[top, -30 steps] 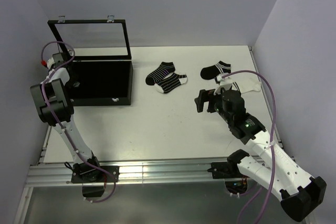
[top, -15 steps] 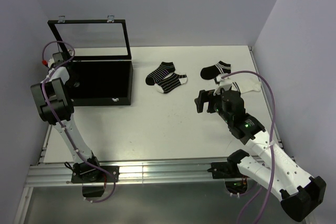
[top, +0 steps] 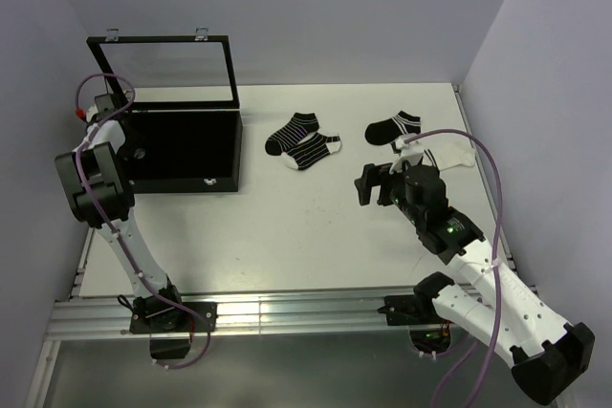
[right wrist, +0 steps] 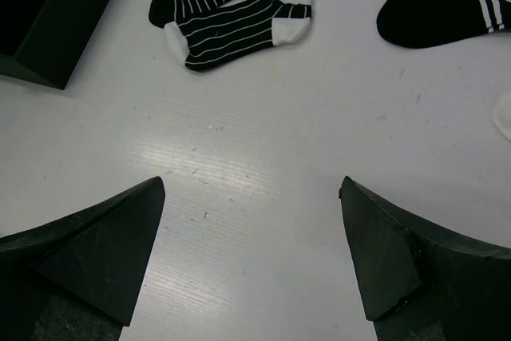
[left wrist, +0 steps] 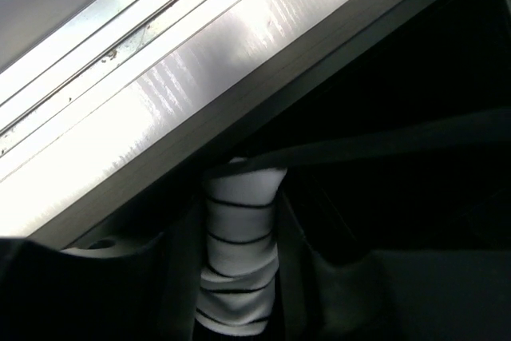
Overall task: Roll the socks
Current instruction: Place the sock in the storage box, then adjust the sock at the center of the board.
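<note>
A rolled white sock with thin black stripes [left wrist: 238, 237] stands between the fingers of my left gripper [left wrist: 238, 197], low inside the dark box; both fingers lie against its sides. Seen from above, the left gripper [top: 107, 112] dips into the left end of the black box [top: 186, 152]. Two black socks with white stripes [top: 303, 141] lie flat and overlapping at mid-table. A black sock with a striped cuff [top: 392, 127] and a white sock [top: 451, 156] lie to the right. My right gripper [top: 369, 184] hovers open over bare table [right wrist: 251, 185], short of the striped pair [right wrist: 231, 28].
The box's glass lid [top: 164, 70] stands upright at the back. A corner of the box [right wrist: 48, 13] shows at the upper left of the right wrist view. The black sock [right wrist: 443, 9] and the edge of the white sock [right wrist: 503, 116] sit at that view's right.
The left wrist has shifted very slightly at the box's left end. The right arm and the loose socks have not moved.
</note>
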`<action>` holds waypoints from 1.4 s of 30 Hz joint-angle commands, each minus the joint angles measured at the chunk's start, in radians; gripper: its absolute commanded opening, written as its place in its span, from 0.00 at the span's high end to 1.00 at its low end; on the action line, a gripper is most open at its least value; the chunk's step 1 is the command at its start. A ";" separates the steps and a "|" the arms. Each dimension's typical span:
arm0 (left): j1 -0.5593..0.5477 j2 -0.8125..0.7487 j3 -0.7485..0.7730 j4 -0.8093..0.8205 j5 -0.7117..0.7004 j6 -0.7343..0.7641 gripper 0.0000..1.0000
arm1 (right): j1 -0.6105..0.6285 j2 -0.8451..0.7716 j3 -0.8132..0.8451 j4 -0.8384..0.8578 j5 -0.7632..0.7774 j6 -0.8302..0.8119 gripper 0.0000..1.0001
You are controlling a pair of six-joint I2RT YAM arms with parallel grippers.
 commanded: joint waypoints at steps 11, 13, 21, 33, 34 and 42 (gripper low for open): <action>0.028 -0.088 0.005 -0.186 -0.031 -0.002 0.46 | 0.009 -0.024 -0.009 0.046 0.005 -0.016 0.03; 0.028 -0.104 0.006 -0.186 -0.031 -0.005 0.42 | 0.007 -0.024 -0.009 0.046 0.004 -0.016 0.03; 0.028 -0.125 0.061 -0.203 -0.039 -0.008 0.43 | 0.009 -0.024 -0.010 0.048 0.004 -0.017 0.03; -0.044 -0.442 -0.015 -0.169 -0.011 -0.009 0.30 | 0.009 0.004 0.033 0.017 -0.006 -0.002 0.03; -0.050 -0.484 -0.040 -0.139 0.000 -0.009 0.29 | 0.009 0.017 0.043 0.003 -0.012 0.006 0.04; -0.051 -0.873 -0.233 -0.065 0.141 0.040 0.10 | 0.007 0.128 0.135 -0.049 -0.012 0.063 0.05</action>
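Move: The rolled sock is right between the left fingertips, about a centimetre below the hand point and level with it otherwise, inside the open storage box. From it, the box's left wall is some 7 cm to the left and the box's middle about 10 cm to the right. From the idle right hand the rolled sock lies about 22 cm ahead, 65 cm to the left and 18 cm lower. The left hand, its fingers already loosening, goes on opening them from under half to nearly wide and eases about 3 cm back and as much up, so that they come free of the rolled sock. Then it climbs fast out of the storage box, some 25 cm up in all, drawing back about 9 cm and slightly right while the fingertips tip up and forward by nearly 30 degrees. ##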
